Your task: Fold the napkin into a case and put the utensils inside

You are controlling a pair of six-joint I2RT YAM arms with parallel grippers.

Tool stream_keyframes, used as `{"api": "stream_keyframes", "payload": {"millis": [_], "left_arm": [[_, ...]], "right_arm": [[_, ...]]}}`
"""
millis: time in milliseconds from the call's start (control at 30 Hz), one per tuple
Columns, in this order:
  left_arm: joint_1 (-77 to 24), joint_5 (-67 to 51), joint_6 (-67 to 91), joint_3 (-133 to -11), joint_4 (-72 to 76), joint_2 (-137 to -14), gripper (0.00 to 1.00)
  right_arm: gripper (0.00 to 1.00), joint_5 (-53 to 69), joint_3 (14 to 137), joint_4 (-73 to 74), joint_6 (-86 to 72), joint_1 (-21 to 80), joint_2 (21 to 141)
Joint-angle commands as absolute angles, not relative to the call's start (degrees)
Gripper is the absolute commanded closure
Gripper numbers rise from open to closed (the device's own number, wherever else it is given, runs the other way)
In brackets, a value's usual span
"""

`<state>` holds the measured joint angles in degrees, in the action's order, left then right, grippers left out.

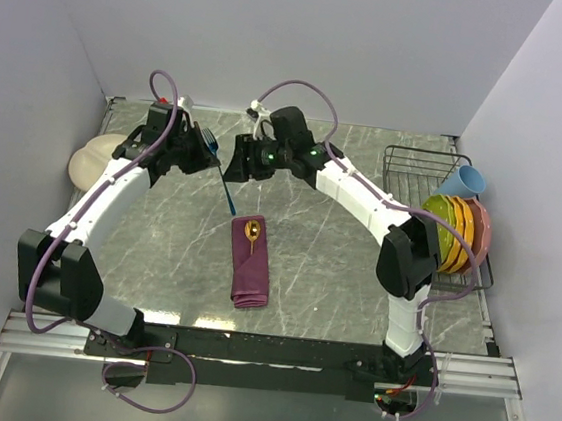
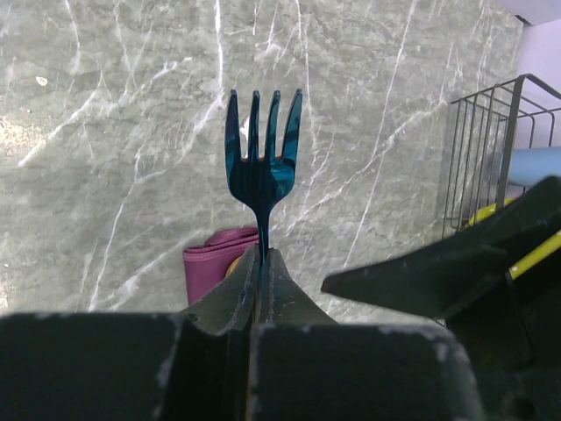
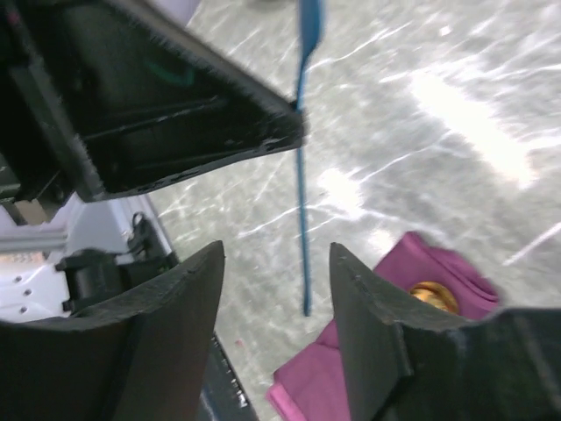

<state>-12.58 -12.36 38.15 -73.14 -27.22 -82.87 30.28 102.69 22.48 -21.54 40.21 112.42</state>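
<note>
The napkin (image 1: 251, 265) lies folded into a long narrow maroon case in the middle of the table. The gold spoon (image 1: 253, 230) has its bowl showing at the case's far end. My left gripper (image 1: 210, 150) is shut on the blue fork (image 1: 228, 195) and holds it above the table, handle slanting down toward the case. In the left wrist view the tines (image 2: 261, 140) stick out past the shut fingertips (image 2: 273, 265). My right gripper (image 3: 276, 263) stands open close by. The fork handle (image 3: 302, 202) hangs just beyond its two fingers, just short of the case (image 3: 421, 267) and spoon (image 3: 434, 296).
A wire rack (image 1: 412, 164) at the right holds coloured plates (image 1: 454, 234) and a blue cup (image 1: 465, 180). A cream plate (image 1: 96, 156) sits at the far left. The two arms nearly meet at the back centre.
</note>
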Motion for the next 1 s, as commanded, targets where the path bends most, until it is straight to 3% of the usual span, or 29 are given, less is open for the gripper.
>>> {"api": "stream_keyframes", "payload": {"millis": [0,167,300,333,367,433,500,567,600,633,667,733,833,967], "left_arm": [[-12.8,-13.6,38.4,-73.8,-25.5,-80.9,0.99],[-12.8,-14.3,38.8,-74.1,-25.6,-80.7,0.99],[-13.1,-15.1,39.3,-74.4,-25.4,-81.0,0.99],[-13.1,-15.2,39.3,-74.4,-25.3,-81.0,0.99],[-13.2,-15.4,39.5,-74.5,-25.2,-81.1,0.99],[-13.2,-16.5,39.5,-74.5,-25.0,-81.0,0.99],[-13.2,-17.4,39.6,-74.4,-25.0,-80.9,0.99],[-12.9,-17.9,38.2,-74.0,-24.3,-80.4,0.98],[-12.3,-20.7,37.1,-74.0,-23.9,-80.1,0.91],[-10.0,-22.7,34.5,-74.1,-23.5,-79.4,0.68],[-8.3,-24.9,33.3,-74.4,-23.3,-79.1,0.55],[-1.9,-34.7,28.5,-74.1,-20.2,-77.5,0.41],[5.7,-43.7,24.0,-72.4,-13.5,-75.2,0.31],[7.5,-48.3,16.9,-73.0,-11.3,-76.5,0.40]], "right_arm": [[0.39,26.3,106.2,25.7,-17.8,40.4,113.6],[0.42,25.5,107.9,25.8,-15.4,41.4,116.4],[0.50,27.1,108.4,24.4,-16.2,42.0,117.4],[0.55,28.0,108.5,23.9,-17.0,42.2,117.8],[0.68,28.2,108.4,23.5,-17.3,42.2,117.9],[0.79,29.3,108.6,22.7,-18.7,42.3,118.2],[0.97,31.1,108.6,21.9,-19.2,42.2,118.2],[1.00,33.1,107.1,20.8,-20.7,42.0,117.5],[1.00,33.9,106.0,18.6,-21.7,41.8,116.8],[1.00,35.2,103.1,16.8,-24.3,41.6,115.2],[1.00,37.2,101.6,13.6,-25.8,40.9,114.4],[1.00,40.0,97.7,10.6,-29.9,39.9,112.1],[1.00,44.0,92.9,5.1,-34.5,39.3,109.4],[1.00,47.7,88.4,0.1,-39.4,39.3,107.5]]}}
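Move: The left hand holds the fork near its neck, the handle trailing back and to the right; the fork's middle is about 2 cm back, 2 cm right and 2 cm below. From the open right hand it lies some 3 cm left, 2 cm ahead and 3 cm lower. The folded napkin is 15 cm back and 6 cm right of the right hand, the spoon on it 10 cm back and 6 cm right, both about 20 cm down. Down about 4 cm and a little to its left, the right hand brings its open fingers onto the fork's handle and pinches it shut while the left still holds the neck. Only then do the left fingers open and swing away left and up, some 10 cm, tipping upward; the right draws the fork back towards the napkin by about 3 cm, rolling slightly. ##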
